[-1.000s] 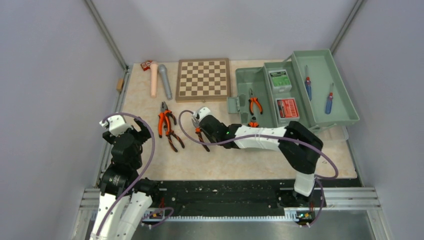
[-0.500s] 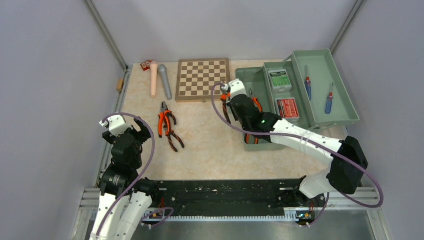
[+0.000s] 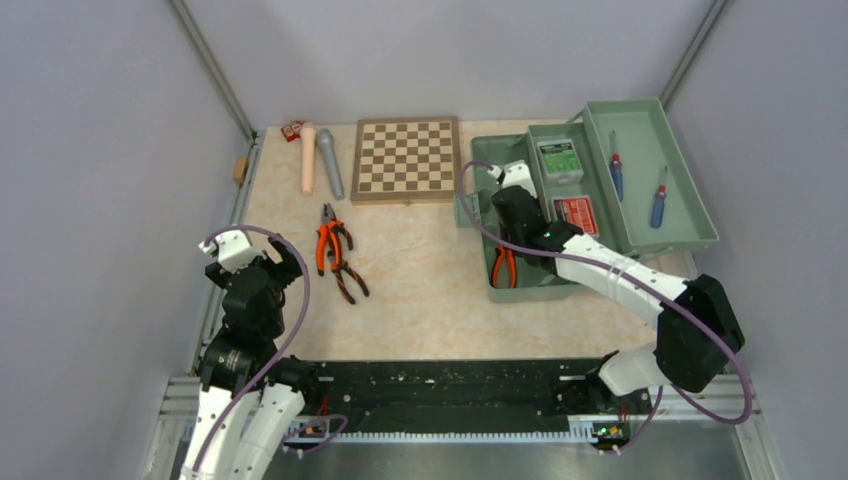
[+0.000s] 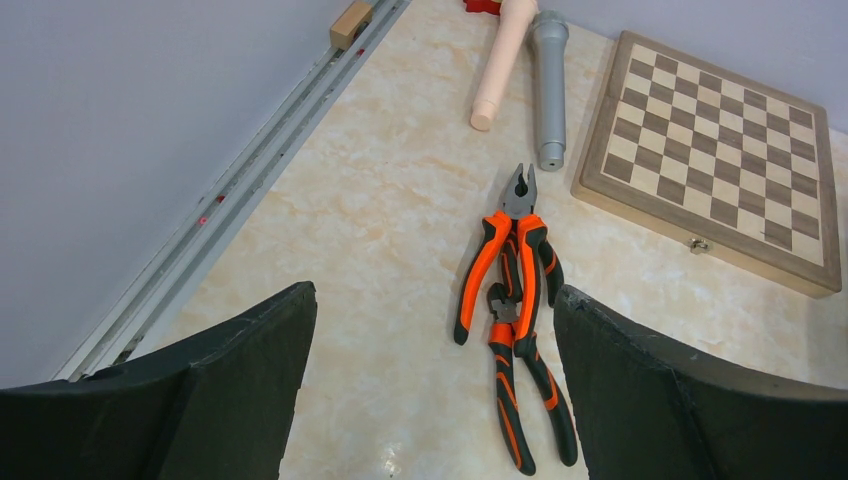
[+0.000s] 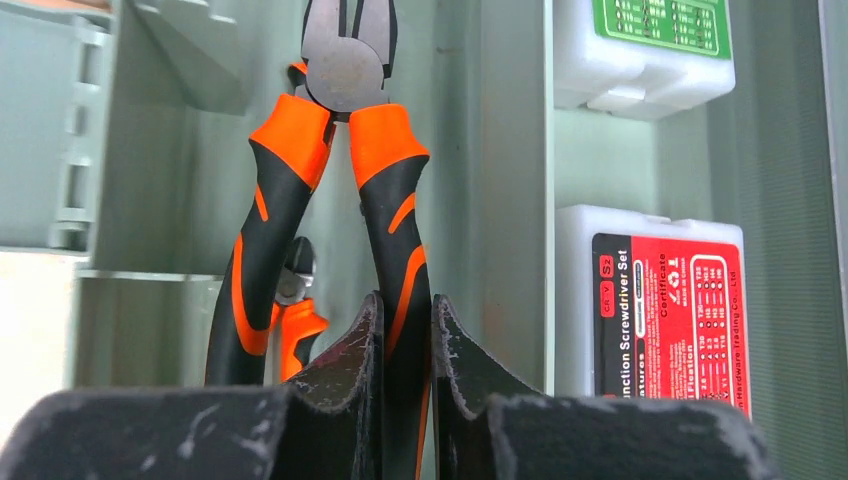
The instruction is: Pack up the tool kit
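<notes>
The sage-green toolbox (image 3: pixel 482 160) lies open at the back right, its trays (image 3: pixel 640 225) folded out. My right gripper (image 3: pixel 512 205) hangs over its main compartment, shut (image 5: pixel 407 305) on one handle of orange-handled pliers (image 5: pixel 345 150), head pointing away. Another pair (image 3: pixel 503 265) lies in the compartment beneath. The trays hold a green-labelled box (image 5: pixel 660 30), a red-labelled box (image 5: pixel 665 310) and two screwdrivers (image 3: pixel 616 175) (image 3: pixel 658 205). Two more pliers (image 4: pixel 510 250) (image 4: pixel 525 400) lie on the table ahead of my left gripper (image 4: pixel 432 300), which is open and holds nothing.
A brown chessboard (image 3: pixel 406 158) sits at the back centre. A pink cylinder (image 3: pixel 308 160) and a grey one (image 3: pixel 330 165) lie to its left, near a small red item (image 3: pixel 292 130). A metal rail (image 4: pixel 250 180) and grey walls bound the table.
My right arm swung right from the table's middle, carrying the pliers over the toolbox's main compartment. The left arm and the two table pliers have not moved.
</notes>
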### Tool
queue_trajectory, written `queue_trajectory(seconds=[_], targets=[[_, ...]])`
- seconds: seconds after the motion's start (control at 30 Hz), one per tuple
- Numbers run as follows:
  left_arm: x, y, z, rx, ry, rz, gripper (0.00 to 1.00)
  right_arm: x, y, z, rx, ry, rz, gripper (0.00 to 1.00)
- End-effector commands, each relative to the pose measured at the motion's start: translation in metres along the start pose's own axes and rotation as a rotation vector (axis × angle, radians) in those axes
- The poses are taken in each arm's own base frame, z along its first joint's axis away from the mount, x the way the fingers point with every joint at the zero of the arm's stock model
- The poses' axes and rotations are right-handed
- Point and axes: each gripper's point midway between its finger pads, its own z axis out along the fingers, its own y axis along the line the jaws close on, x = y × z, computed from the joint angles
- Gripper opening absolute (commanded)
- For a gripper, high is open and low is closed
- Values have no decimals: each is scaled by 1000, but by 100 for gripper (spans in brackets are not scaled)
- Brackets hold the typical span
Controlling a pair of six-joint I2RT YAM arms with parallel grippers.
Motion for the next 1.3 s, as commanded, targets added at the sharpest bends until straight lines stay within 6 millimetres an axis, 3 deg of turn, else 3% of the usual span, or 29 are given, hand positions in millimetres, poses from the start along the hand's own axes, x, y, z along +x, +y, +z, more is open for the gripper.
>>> queue_trajectory(seconds=[0.0,0.3,0.5,0.63,0.8,1.07,1.27], targets=[[-6,-1,3,-1,-28,-8,92,-12,-12,12,60,-39,114,0],[-5,-2,3,0,-23,-5,92,27,1,50,84,73,89,0],[-5,-2,4,0,-21,-2,92,34,-3,63,131,117,82,3],[-4,-3,5,0,-17,0,92,18,-2,54,87,87,116,33],[-5,-3,5,1,-17,1,92,-12,4,32,-17,-3,144,50],[-4,-3,5,1,-16,2,92,-67,29,-9,-184,-152,164,61],[-6,-2,4,-1,-24,-3,92,-88,97,-33,-477,-211,181,64]])
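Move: The right gripper still holds the striped pliers by one handle. Their place, the floor in the nearer half of the toolbox's left compartment, is about 10 cm below this hand, 2 cm ahead and 2 cm right. On that floor, the long-nose pliers lie about 8 cm ahead and 1 cm left of the hand, the orange-handled pliers 4 cm back and 3 cm left. The red case is 5 cm ahead, 12 cm right. From the left gripper, the place is roughly 14 cm ahead, 46 cm right and 18 cm down. Lower the right gripper about 9 cm into the toolbox's left compartment, easing slightly right and tipping the fingers some 10 degrees further down. Then open the fingers to let go of the pliers' handle and lift straight away about 11 cm, swinging left towards the latch side, left side of the hand rolling up, fingers still opening. ##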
